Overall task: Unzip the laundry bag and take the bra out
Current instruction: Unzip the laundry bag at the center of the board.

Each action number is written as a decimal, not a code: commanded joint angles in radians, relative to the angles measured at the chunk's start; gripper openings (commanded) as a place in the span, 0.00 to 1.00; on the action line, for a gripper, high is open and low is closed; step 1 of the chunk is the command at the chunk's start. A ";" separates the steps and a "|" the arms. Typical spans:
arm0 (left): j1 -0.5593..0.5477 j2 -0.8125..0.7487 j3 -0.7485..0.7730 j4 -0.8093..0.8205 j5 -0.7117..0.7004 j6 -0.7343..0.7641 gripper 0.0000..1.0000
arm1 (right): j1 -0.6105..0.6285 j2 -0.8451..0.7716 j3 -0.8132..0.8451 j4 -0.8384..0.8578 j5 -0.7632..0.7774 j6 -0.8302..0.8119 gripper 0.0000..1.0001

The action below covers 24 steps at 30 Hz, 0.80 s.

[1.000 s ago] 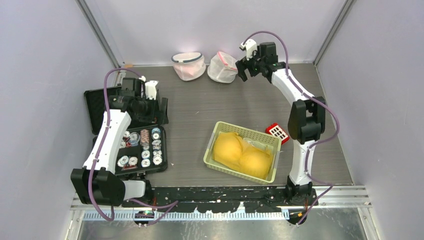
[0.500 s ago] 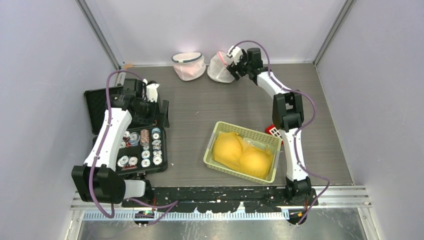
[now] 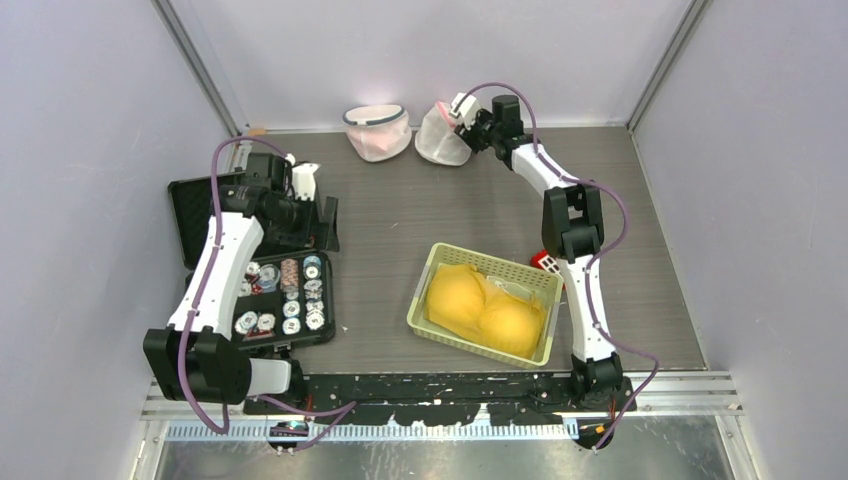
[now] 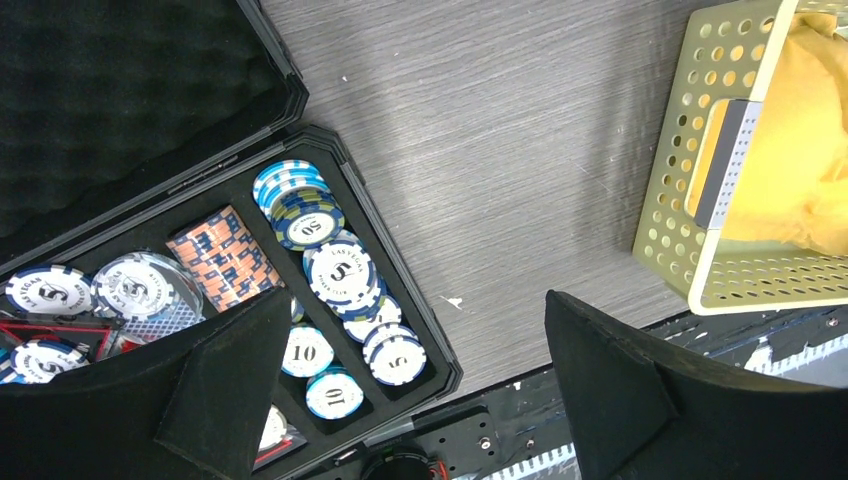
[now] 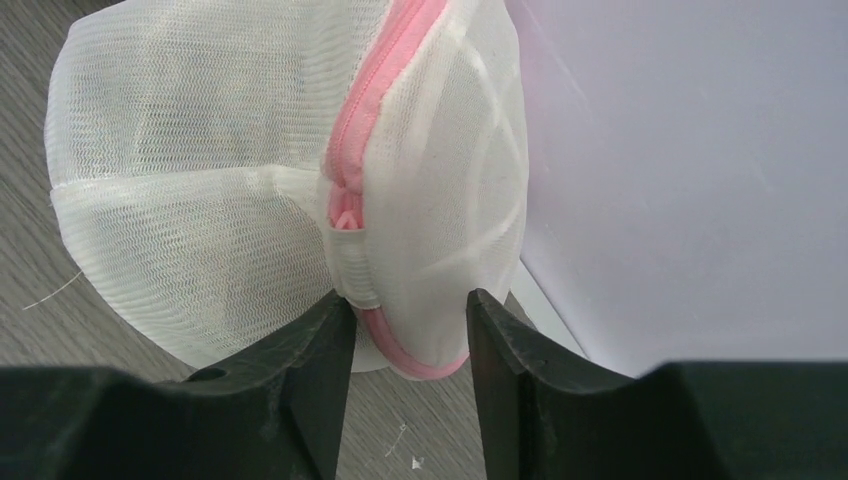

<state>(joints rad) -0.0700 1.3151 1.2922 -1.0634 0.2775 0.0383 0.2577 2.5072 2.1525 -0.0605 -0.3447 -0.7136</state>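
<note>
A white mesh laundry bag [image 3: 441, 138] with a pink zipper [image 5: 378, 105] stands at the back of the table against the wall. My right gripper [image 3: 468, 124] is at its right side. In the right wrist view the gripper [image 5: 411, 300] is half closed around the bag's pink-trimmed lower edge [image 5: 420, 362], beside the white tab [image 5: 352, 262] at the zipper's end. The zipper looks closed. No bra shows through the mesh. My left gripper [image 4: 417, 297] hangs wide open and empty over the poker chip case [image 4: 330, 270], also seen from above [image 3: 322, 222].
A second mesh bag [image 3: 377, 131] with a grey rim stands left of the first. A pale green basket [image 3: 428, 281] holds yellow padded garments [image 3: 485, 310] at centre right. A small red item [image 3: 548, 261] lies behind it. The open chip case [image 3: 200, 210] sits at left.
My right arm swung left from beside the bag onto its edge, and its jaws narrowed from wide open to half closed around the trim. The left arm stayed still.
</note>
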 commanded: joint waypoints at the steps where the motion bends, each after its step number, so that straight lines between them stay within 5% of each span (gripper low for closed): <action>1: -0.001 -0.043 0.027 0.045 0.041 0.027 1.00 | 0.008 -0.079 -0.015 0.053 -0.051 -0.039 0.47; 6: -0.001 -0.095 0.009 0.087 0.074 0.095 1.00 | 0.008 -0.161 -0.085 0.029 -0.084 -0.060 0.28; 24: -0.001 -0.364 -0.265 0.502 0.417 0.408 1.00 | 0.023 -0.522 -0.327 -0.381 -0.277 -0.094 0.06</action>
<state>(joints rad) -0.0700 0.9874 1.0683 -0.7177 0.5377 0.3298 0.2661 2.0815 1.8580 -0.3218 -0.5358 -0.7826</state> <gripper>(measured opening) 0.996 0.099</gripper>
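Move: The right fingers, half open, already straddle the end of the laundry bag's pink zip, about 1 cm ahead and 1 cm below their midpoint. The bag's middle lies about 1 cm ahead, 5 cm to the left and 4 cm down. The blue-rimmed bag stands some 20 cm left of the hand, about level with it and 4 cm lower. From the left hand, the laundry bag is roughly 38 cm ahead, 28 cm right and 12 cm below. Finish closing the right fingers on the pink zip end, pinching it between the tips, and meanwhile draw it back about 11 cm, lifting some 9 cm once the pull is under way and turning the hand slightly counter-clockwise. Raise the empty, wide-open left gripper about 5 cm, then ease it right, swinging its fingers up from the table by some 30 degrees and turning it clockwise. ##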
